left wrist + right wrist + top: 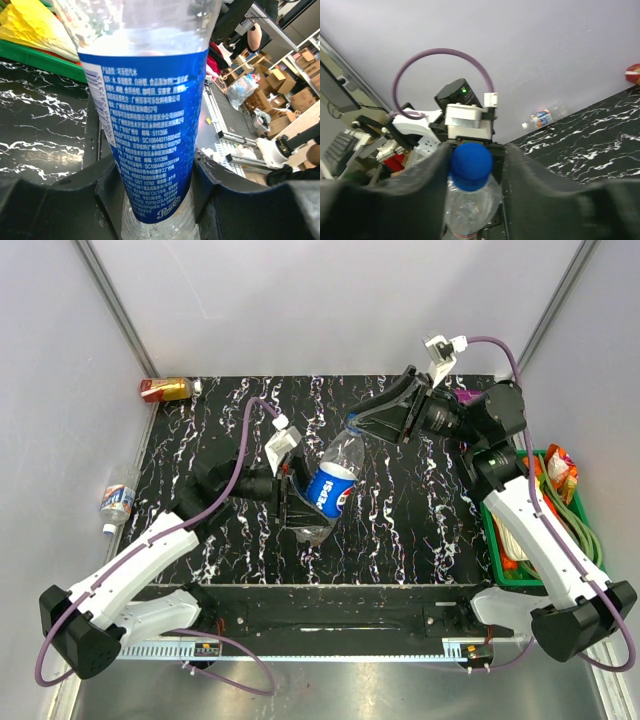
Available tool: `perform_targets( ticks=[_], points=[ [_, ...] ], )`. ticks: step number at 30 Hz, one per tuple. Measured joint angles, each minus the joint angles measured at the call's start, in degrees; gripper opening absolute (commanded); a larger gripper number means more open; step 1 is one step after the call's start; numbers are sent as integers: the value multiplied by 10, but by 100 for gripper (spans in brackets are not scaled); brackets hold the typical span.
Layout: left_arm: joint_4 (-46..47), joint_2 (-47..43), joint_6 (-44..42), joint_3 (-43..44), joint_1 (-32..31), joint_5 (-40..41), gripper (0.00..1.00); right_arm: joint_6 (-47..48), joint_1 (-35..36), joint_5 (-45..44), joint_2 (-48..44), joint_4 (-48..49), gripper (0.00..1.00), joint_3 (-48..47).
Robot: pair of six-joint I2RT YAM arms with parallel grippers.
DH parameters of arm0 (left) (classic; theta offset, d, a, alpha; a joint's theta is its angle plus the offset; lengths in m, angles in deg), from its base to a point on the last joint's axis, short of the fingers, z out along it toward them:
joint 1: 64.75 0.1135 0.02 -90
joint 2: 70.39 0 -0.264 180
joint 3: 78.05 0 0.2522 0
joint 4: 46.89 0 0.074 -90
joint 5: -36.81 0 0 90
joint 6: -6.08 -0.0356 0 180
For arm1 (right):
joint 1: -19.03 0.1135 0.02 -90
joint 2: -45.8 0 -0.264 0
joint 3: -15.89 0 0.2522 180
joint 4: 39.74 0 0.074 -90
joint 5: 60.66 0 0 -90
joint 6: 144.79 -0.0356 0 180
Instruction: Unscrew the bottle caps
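My left gripper [300, 502] is shut on the lower body of the Pepsi bottle [330, 488], holding it tilted above the black marbled mat, neck toward the upper right. The blue label [150, 125] fills the left wrist view between both fingers. The bottle's dark blue cap [471, 160] sits between the fingers of my right gripper [476, 150]. It touches the left finger, and a narrow gap shows on the right side, so the jaws stand slightly open around it. The second bottle [118, 498], with its white cap [108, 530], lies on its side off the mat's left edge.
A red-and-gold can [165, 390] lies at the mat's back left corner. A green basket [560, 530] with packets and cables stands right of the mat, beside the right arm. Grey walls close in the left, back and right sides.
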Motion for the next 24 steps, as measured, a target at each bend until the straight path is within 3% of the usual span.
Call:
perform_targets(
  ticks=[2, 4, 13, 24],
  points=[
    [-32, 1, -33, 8, 1, 4, 0, 3, 0, -2, 4, -2, 87, 0],
    [-72, 1, -72, 24, 0, 15, 0, 5, 0, -4, 11, -6, 100, 0],
    [-247, 2, -224, 68, -1, 113, 0, 13, -1, -84, 5, -27, 100, 0],
    [-364, 5, -293, 81, -3, 299, 0, 27, -1, -174, -23, -53, 100, 1]
  ],
)
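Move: The right fingers still hold the blue cap, so it lies right at their hand point. The Pepsi bottle slants away beneath: its middle is about 7 cm back, 3 cm left and 9 cm below the right hand. The left hand grips the bottle's lower part; from there the cap lies roughly 10 cm ahead, 5 cm right and 13 cm up, the bottle's middle some 3 cm ahead, 2 cm right and 4 cm above. Forward and down by about 7 cm each, drifting left, the left hand carries the bottle clear of the right fingers, keeping its grip and turning some 35 degrees counter-clockwise roughly about the bottle's own length. The right hand opens wide at once, letting go of the cap, then eases about 4 cm forward and a little right, swinging clockwise. ##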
